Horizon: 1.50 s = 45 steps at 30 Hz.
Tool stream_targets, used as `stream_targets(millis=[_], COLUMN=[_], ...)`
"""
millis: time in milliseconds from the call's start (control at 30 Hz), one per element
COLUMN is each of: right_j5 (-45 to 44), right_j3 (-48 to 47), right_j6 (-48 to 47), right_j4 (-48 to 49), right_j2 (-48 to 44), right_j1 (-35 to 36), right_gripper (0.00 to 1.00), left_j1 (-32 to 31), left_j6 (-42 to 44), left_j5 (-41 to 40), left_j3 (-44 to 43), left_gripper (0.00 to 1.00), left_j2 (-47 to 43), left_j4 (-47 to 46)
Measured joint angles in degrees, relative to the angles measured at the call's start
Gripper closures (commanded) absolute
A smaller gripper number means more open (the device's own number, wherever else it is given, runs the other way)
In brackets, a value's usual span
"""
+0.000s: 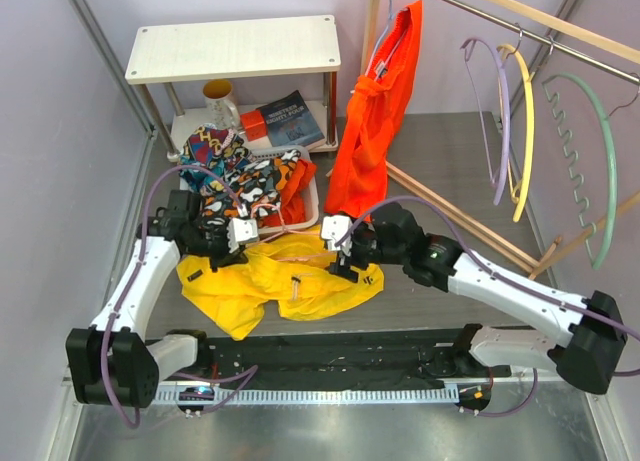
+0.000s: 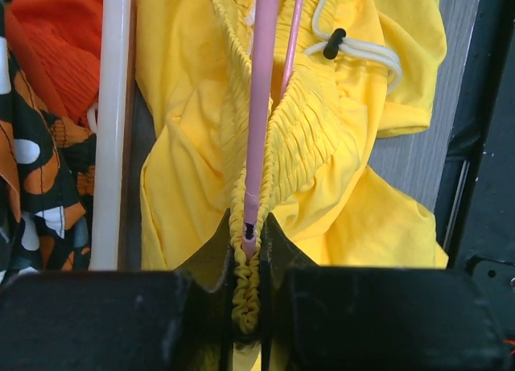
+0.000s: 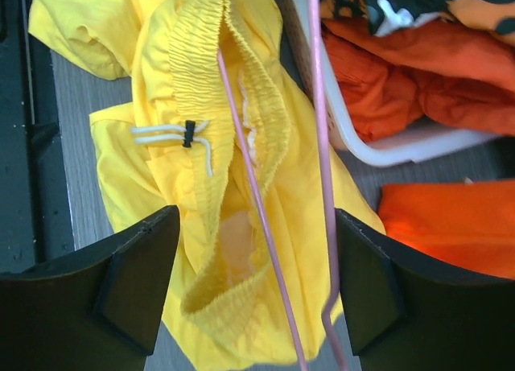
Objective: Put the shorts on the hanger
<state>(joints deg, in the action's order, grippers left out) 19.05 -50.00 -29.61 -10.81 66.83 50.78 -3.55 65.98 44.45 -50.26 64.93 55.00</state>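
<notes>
The yellow shorts [image 1: 300, 281] lie crumpled on the table between my two grippers. In the left wrist view, the left gripper [image 2: 248, 242] is shut on the bunched elastic waistband of the shorts [image 2: 193, 146], with the end of the pink hanger [image 2: 261, 105] pinched in the same grip. The hanger's thin rods run through the waistband opening. The white drawstring [image 2: 354, 49] lies on the fabric beyond. My right gripper [image 3: 257, 282] stands open above the shorts [image 3: 177, 81]. Both rods of the hanger [image 3: 322, 146] pass between its fingers, the thicker one against the right-hand finger.
A white basket [image 1: 320, 196] behind the shorts holds multicoloured patterned cloth [image 1: 235, 176] and orange fabric. An orange garment [image 1: 375, 121] hangs at the back. Lilac [image 1: 500, 121], yellow [image 1: 527, 131] and green [image 1: 600, 161] hangers hang on the right rail. A shelf [image 1: 235, 46] stands behind.
</notes>
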Motion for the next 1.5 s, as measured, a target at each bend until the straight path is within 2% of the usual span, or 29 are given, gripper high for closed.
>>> stream_targets(millis=[67,200,367,567,767,1000,1033,1067,1100,1133,1167,1333,1500], right_j5=[-2.7,-7.8,-11.2,-15.6,-19.8,-24.3,-24.8,-25.1,-25.4,-25.5,-25.7,-23.6,-18.6], right_j3=[0.0,0.0,1.2,6.8,6.9,7.0,7.0,7.0,7.0,7.0,7.0,7.0,6.3], right_j6=[0.9,3.4,8.2,14.9,19.6,21.9,22.1,22.3,22.5,22.8,22.8,23.8,23.8], right_j4=[-2.5,-7.9,-10.6,-7.5,-3.5,-1.6,-1.6,-1.7,-1.8,-2.1,-2.7,-4.7,-4.7], right_j2=[-2.7,-8.5,-9.9,-8.9,-2.0,3.7,4.5,4.9,5.4,5.6,5.6,5.0,3.3], right_j1=[0.1,0.0,0.1,0.3,0.8,0.8,0.7,0.5,0.3,-0.1,-0.6,-6.3,-15.5], right_gripper=[0.23,0.37,0.46,0.46,0.43,0.46,0.52,0.61,0.77,0.83,0.99,0.99,0.99], left_j1=[0.0,0.0,0.2,0.2,0.2,0.2,0.2,0.2,0.3,0.4,0.8,5.8,7.6], left_j6=[-2.4,-7.1,-12.2,-16.0,-17.1,-17.8,-17.8,-17.9,-17.9,-17.8,-17.6,-12.3,-5.1], left_j5=[-0.1,-0.6,-1.9,-2.9,-3.3,-3.5,-3.6,-3.7,-3.8,-3.9,-3.8,-1.3,2.5], left_j3=[0.0,-0.1,-0.2,-0.2,-0.2,-0.2,-0.2,-0.2,-0.2,-0.2,-0.2,-1.5,-2.9], left_gripper=[1.0,1.0,1.0,1.0,1.0,1.0,1.0,1.0,1.0,1.0,1.0,1.0,1.0], left_j2=[0.8,2.0,3.3,3.4,2.4,2.3,2.2,2.1,1.8,1.6,1.5,2.1,1.9], left_j4=[-0.5,-1.4,-3.1,-4.2,-4.6,-4.6,-4.5,-4.4,-4.2,-3.8,-3.4,2.8,7.6])
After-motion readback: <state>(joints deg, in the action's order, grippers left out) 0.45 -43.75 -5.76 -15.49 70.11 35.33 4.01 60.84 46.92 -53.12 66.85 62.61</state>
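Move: The waistband's right end lies open some 6 cm to the right of the right hand, 2 cm ahead and 11 cm below it. The hanger's right corner is right at that hand's opened fingers. The drawstring sits about 9 cm to the hand's left, 5 cm back and 11 cm below; the clothes basket is roughly 20 cm left, 17 cm ahead and 8 cm lower. From the left hand, the waistband's right end is about 30 cm right and 1 cm ahead, slightly below. Rightward and down goes the right hand, leaving the hanger's corner with a short lift, then sinking about 12 cm with half-open fingers to pinch the waistband's right end. It pulls that end right and forward some 5 cm, having turned clockwise about 45 degrees. The left hand keeps its pinch on waistband and hanger, turns slightly counter-clockwise and eases left late on. ##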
